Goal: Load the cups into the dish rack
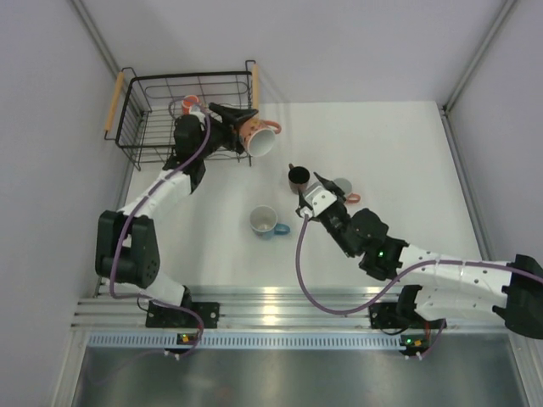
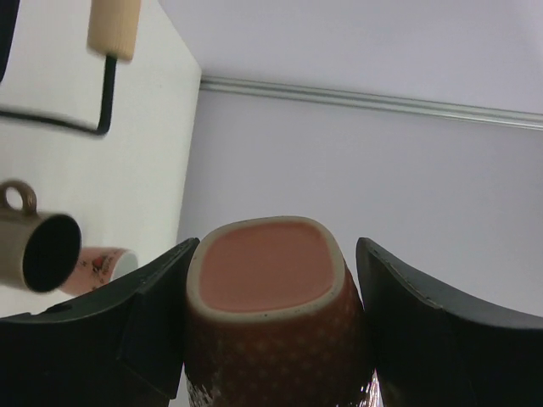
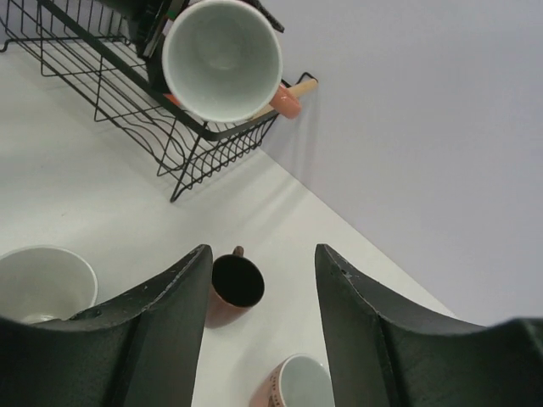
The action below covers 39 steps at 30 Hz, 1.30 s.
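Observation:
My left gripper (image 1: 242, 127) is shut on an orange cup (image 1: 260, 137), held on its side over the right rim of the black wire dish rack (image 1: 191, 75). In the left wrist view the cup's base (image 2: 267, 280) fills the gap between the fingers. A salmon-pink cup (image 1: 191, 103) lies inside the rack. My right gripper (image 1: 312, 193) hangs open high above the table; a dark brown cup (image 3: 233, 288) stands ahead of it, close to its left finger (image 3: 161, 314). Another salmon-pink cup (image 1: 344, 188) stands beside the right gripper. A light blue cup (image 1: 265, 221) stands mid-table.
The rack fills the table's far left corner, a wooden handle (image 1: 113, 102) on each side. Pale walls close in the table on the left, back and right. The arms' bases are bolted to a metal rail (image 1: 280, 301) along the near edge.

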Tool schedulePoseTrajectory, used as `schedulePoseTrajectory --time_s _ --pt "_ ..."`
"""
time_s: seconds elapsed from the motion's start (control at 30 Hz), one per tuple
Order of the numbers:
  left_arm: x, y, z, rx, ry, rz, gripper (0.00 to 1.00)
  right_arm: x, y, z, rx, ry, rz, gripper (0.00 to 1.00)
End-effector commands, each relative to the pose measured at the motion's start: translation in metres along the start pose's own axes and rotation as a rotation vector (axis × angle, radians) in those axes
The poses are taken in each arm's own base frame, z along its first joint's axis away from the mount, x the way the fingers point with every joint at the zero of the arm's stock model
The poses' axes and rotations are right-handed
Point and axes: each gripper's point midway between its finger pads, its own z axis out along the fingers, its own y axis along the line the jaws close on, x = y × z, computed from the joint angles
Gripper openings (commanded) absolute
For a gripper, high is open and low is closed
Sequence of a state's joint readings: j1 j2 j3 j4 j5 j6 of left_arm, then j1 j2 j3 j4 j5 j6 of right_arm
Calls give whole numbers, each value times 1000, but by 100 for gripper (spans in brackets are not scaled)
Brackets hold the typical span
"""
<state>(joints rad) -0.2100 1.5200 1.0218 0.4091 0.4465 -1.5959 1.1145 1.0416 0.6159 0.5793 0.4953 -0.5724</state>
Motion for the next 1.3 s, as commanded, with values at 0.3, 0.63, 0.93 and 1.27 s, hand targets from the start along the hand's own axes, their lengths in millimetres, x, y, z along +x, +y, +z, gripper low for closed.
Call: schedulePoseTrajectory --time_s 0.3,0.63,0.93,1.27 --pt "-128 -57 47 -108 -226 649 0 18 -30 -9 120 29 82 55" --pt "-258 -65 5 -469 -681 1029 0 49 -71 -12 181 64 206 55" --pt "-348 -75 -59 -636 -1050 1166 0 64 -68 -9 171 98 236 55" --pt "-396 -53 -34 -652 -1142 1308 0 86 -62 -2 156 146 257 55"
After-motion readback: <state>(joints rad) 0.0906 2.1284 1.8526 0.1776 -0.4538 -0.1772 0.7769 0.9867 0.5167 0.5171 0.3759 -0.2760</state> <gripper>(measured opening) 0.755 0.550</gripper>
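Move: The left hand holds the brown-handled cup; its place at the rack's left end lies about 19 cm ahead, 32 cm left and 18 cm below. The orange cup in the rack is 18 cm ahead, 20 cm left, 20 cm below; the rack's right handle is 13 cm ahead, 3 cm right, 10 cm below. The pink cup lies 7 cm ahead of the right hand, 11 cm right, 22 cm down; the black cup 11 cm ahead, 2 cm left. Forward first, then sweeping left, the left hand carries the gripped cup past the orange cup to above the rack's left end, some 34 cm left and 20 cm out. It rolls left side up by about 90 degrees, swings counter-clockwise and dips at the last. The empty right hand, fingers staying half open, eases right, forward and down towards the pink cup. ##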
